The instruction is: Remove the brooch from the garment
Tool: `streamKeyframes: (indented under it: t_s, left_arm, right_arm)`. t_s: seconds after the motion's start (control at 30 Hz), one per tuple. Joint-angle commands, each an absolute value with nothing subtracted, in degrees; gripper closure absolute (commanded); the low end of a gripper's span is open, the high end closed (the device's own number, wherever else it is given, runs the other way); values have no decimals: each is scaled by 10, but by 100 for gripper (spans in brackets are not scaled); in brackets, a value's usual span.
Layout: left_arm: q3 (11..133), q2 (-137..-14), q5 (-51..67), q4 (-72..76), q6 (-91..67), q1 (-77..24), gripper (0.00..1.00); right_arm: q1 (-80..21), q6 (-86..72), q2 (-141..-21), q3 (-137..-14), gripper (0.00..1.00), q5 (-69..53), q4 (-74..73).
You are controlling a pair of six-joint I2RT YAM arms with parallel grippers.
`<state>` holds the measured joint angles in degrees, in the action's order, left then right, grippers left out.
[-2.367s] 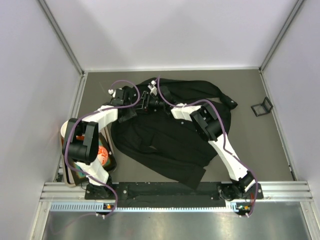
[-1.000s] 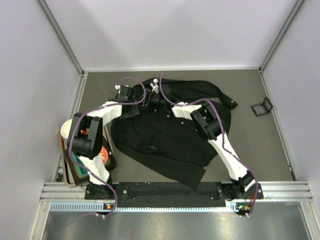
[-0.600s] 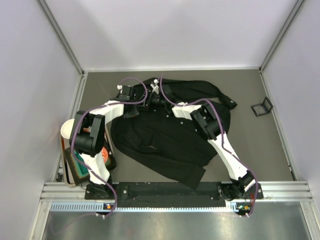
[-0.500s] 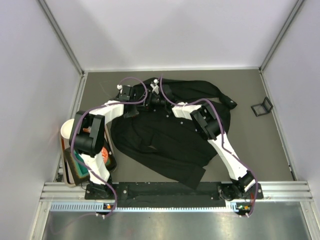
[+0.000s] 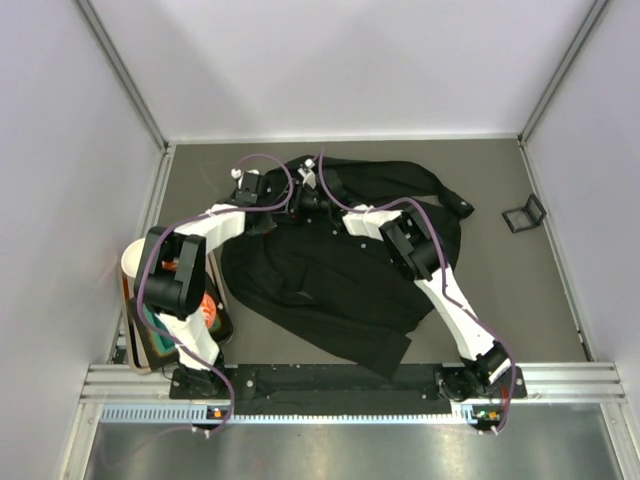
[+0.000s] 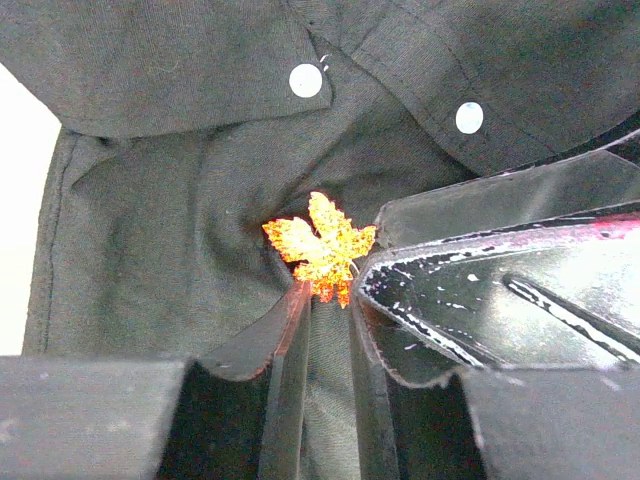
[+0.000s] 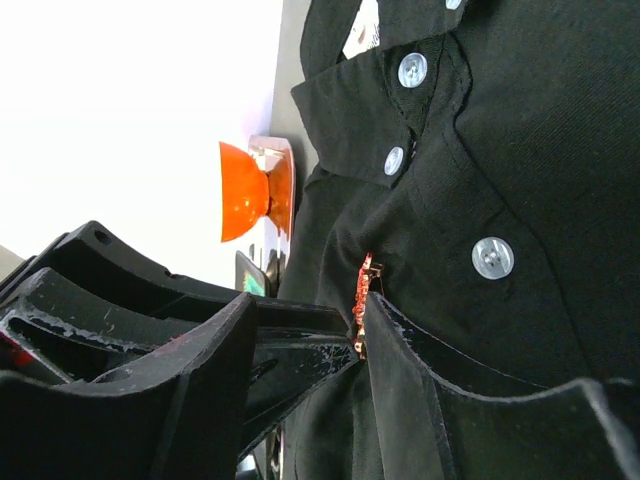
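Observation:
The black garment (image 5: 340, 280) lies spread over the middle of the table. In the left wrist view the brooch (image 6: 320, 245), a small red-orange maple leaf, is pinned to it below two pale buttons (image 6: 305, 80). My left gripper (image 6: 328, 295) has its jaws drawn narrow on the leaf's lower tip. My right gripper (image 7: 310, 300) stands only partly open. One of its fingers (image 7: 440, 390) lies on the fabric right beside the brooch (image 7: 362, 295), seen edge-on. Both grippers meet near the collar (image 5: 292, 203) in the top view, where the brooch is hidden.
A white cup (image 5: 133, 262) and a dark container with colourful items (image 5: 150, 335) stand at the left edge by the left arm. An orange object (image 7: 245, 190) shows beyond the garment. A small black stand (image 5: 523, 214) sits at the far right.
My left gripper has slid right to meet the right gripper and its jaws have narrowed around the brooch's lower tip. The right arm has stayed put.

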<state>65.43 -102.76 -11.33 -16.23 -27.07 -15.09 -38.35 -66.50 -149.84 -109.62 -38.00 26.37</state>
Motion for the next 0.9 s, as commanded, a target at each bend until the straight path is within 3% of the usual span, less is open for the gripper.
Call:
streamKeyframes:
  t_s: [0.0,0.37,0.73,0.87]
  left_arm:
    - [650,-998,-124,-91,-278,-151,73]
    - [623,-980,-133,-83,-280,-151,72]
    - [626,-975,-131,-76,-280,-152,37]
    - [636,-983,-123,-74,-271,-153,33]
  right_arm:
    - [-421,-673,-1520,-1134,52,-444,283]
    - [-425,-711,-1535,-1146,53,-458,315]
    - [-432,-747,-1520,-1125,55,-461,368]
    - [-432,-750,-1516,-1118,55,-460,370]
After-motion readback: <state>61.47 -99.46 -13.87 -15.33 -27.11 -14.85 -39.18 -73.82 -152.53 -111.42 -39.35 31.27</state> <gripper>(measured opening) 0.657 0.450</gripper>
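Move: The brooch lies practically at the left fingertips, about 2 cm ahead of that hand and 1 cm below it, level sideways. From that same hand, the collar button is some 7 cm ahead and 2 cm left, and the front button about 6 cm ahead and 4 cm right, both a couple of centimetres lower. From the right hand, the brooch sits about 2 cm left and 2 cm below, neither ahead nor back. The left fingers, still nearly shut on the near edge of the brooch, draw back a bit over 1 cm at an even height, then spread to about two-thirds open while the hand shifts some 1.5 cm left, letting go of that edge. Meanwhile the right hand, fingers held about half open with a tip still at the brooch's right edge, dips about 1 cm as it eases left and back, then rises some 1.5 cm, tilting slightly. ##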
